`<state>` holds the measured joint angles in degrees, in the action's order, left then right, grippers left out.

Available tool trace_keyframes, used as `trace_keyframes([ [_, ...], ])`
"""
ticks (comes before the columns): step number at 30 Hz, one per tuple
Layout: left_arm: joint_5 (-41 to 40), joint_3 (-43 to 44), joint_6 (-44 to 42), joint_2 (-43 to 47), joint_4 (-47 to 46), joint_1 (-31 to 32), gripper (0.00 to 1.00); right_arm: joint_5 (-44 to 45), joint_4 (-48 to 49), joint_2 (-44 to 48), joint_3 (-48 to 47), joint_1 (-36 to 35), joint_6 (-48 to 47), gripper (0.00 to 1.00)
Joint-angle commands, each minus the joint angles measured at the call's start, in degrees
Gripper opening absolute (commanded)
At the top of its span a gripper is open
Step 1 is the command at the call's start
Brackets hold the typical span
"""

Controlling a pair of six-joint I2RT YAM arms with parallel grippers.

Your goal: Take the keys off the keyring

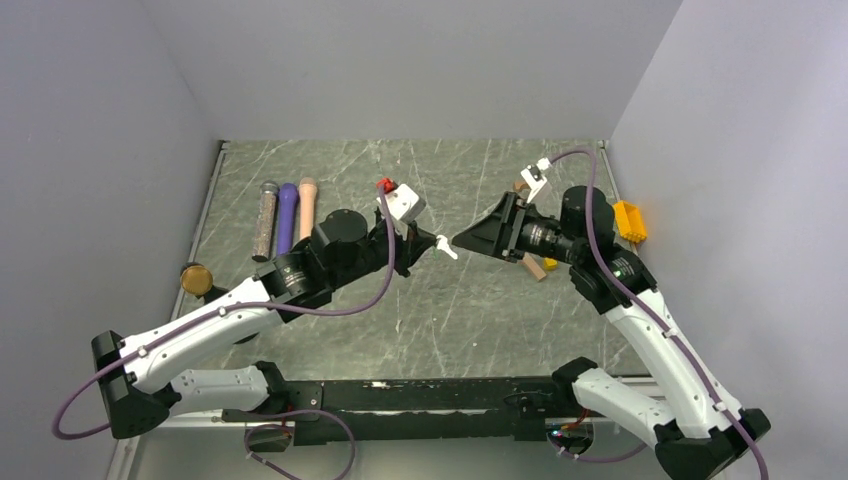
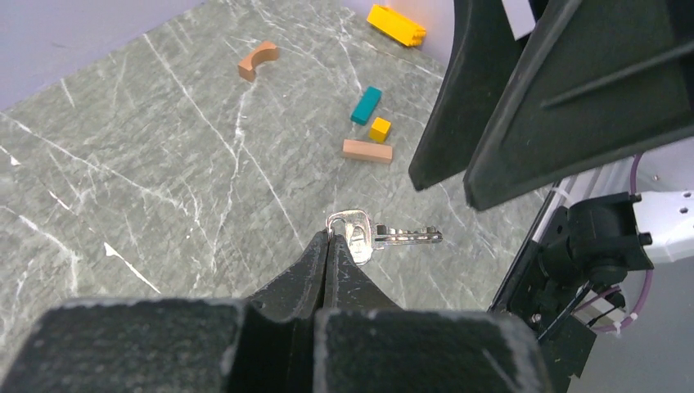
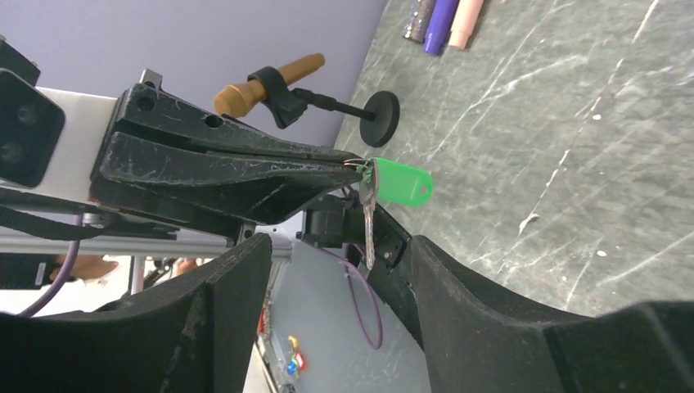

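My left gripper (image 1: 425, 243) is shut on the keyring (image 3: 361, 167), a thin wire loop pinched at its fingertips (image 2: 329, 237), and holds it above the table. A silver key (image 2: 393, 236) hangs from the ring; in the right wrist view it points down (image 3: 370, 223). A bright green plastic tag (image 3: 398, 182) sticks out from the same ring. My right gripper (image 1: 465, 240) is open and empty, its jaws wide (image 3: 340, 246), facing the left fingertips a short way from the key. Its black fingers (image 2: 565, 98) fill the upper right of the left wrist view.
Three microphones (image 1: 287, 215) lie at the back left, with a black disc stand (image 1: 196, 278) near them. A teal block (image 2: 366, 105), yellow cube (image 2: 380, 128), tan bar (image 2: 367, 151), orange arch (image 2: 259, 60) and yellow brick (image 1: 628, 220) lie at the right.
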<state>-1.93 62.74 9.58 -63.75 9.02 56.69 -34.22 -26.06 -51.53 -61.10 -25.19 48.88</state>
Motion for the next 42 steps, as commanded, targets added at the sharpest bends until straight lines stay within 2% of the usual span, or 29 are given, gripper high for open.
trace_keyframes([
  [1, -5.73, 2.29, 2.93, 2.41, -0.36, 1.09, 0.0, 2.91, 7.38, -0.99, 1.2, -3.75, 3.26, 0.66],
  [9, -6.95, 1.08, 3.43, 4.18, -1.06, 2.17, 0.0, 5.45, 9.92, -3.31, 1.31, -7.84, 4.27, 0.55],
  [18, -8.17, 0.95, 2.52, 4.81, -0.95, 3.74, 0.0, 7.7, 11.8, -4.86, 0.96, -9.61, 5.36, 0.48],
  [25, -9.05, 1.07, 2.02, 5.13, -0.89, 4.3, 0.0, 8.3, 11.5, -5.1, 0.39, -10.43, 5.36, 0.3],
  [35, -10.78, 2.44, 1.04, 3.93, -0.8, 7.09, 0.0, 9.15, 10.71, -4.04, 0.82, -11.45, 5.23, 0.21],
  [42, -14.02, 3.77, -1.09, 2.7, 0.22, 10.08, 0.0, 9.25, 9.77, -3.24, 0.59, -11.66, 4.77, 0.01],
])
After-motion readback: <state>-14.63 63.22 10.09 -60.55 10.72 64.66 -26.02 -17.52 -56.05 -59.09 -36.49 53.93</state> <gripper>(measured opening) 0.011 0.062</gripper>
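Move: The left hand already pinches the keyring. From the right hand, open and facing it, the key's head is about 4 cm left, 2 cm ahead and 2 cm lower. The ring is about 1 cm farther left and 1 cm farther ahead than the key, and the green tag hangs some 3 cm below the key, 1 cm ahead of it and 1 cm left. From the left hand, the key is some 2 cm right, level fore and aft, and 1 cm lower. The right hand reaches about 5 cm left, pinching the key's head; left draws the keyring up and back. ##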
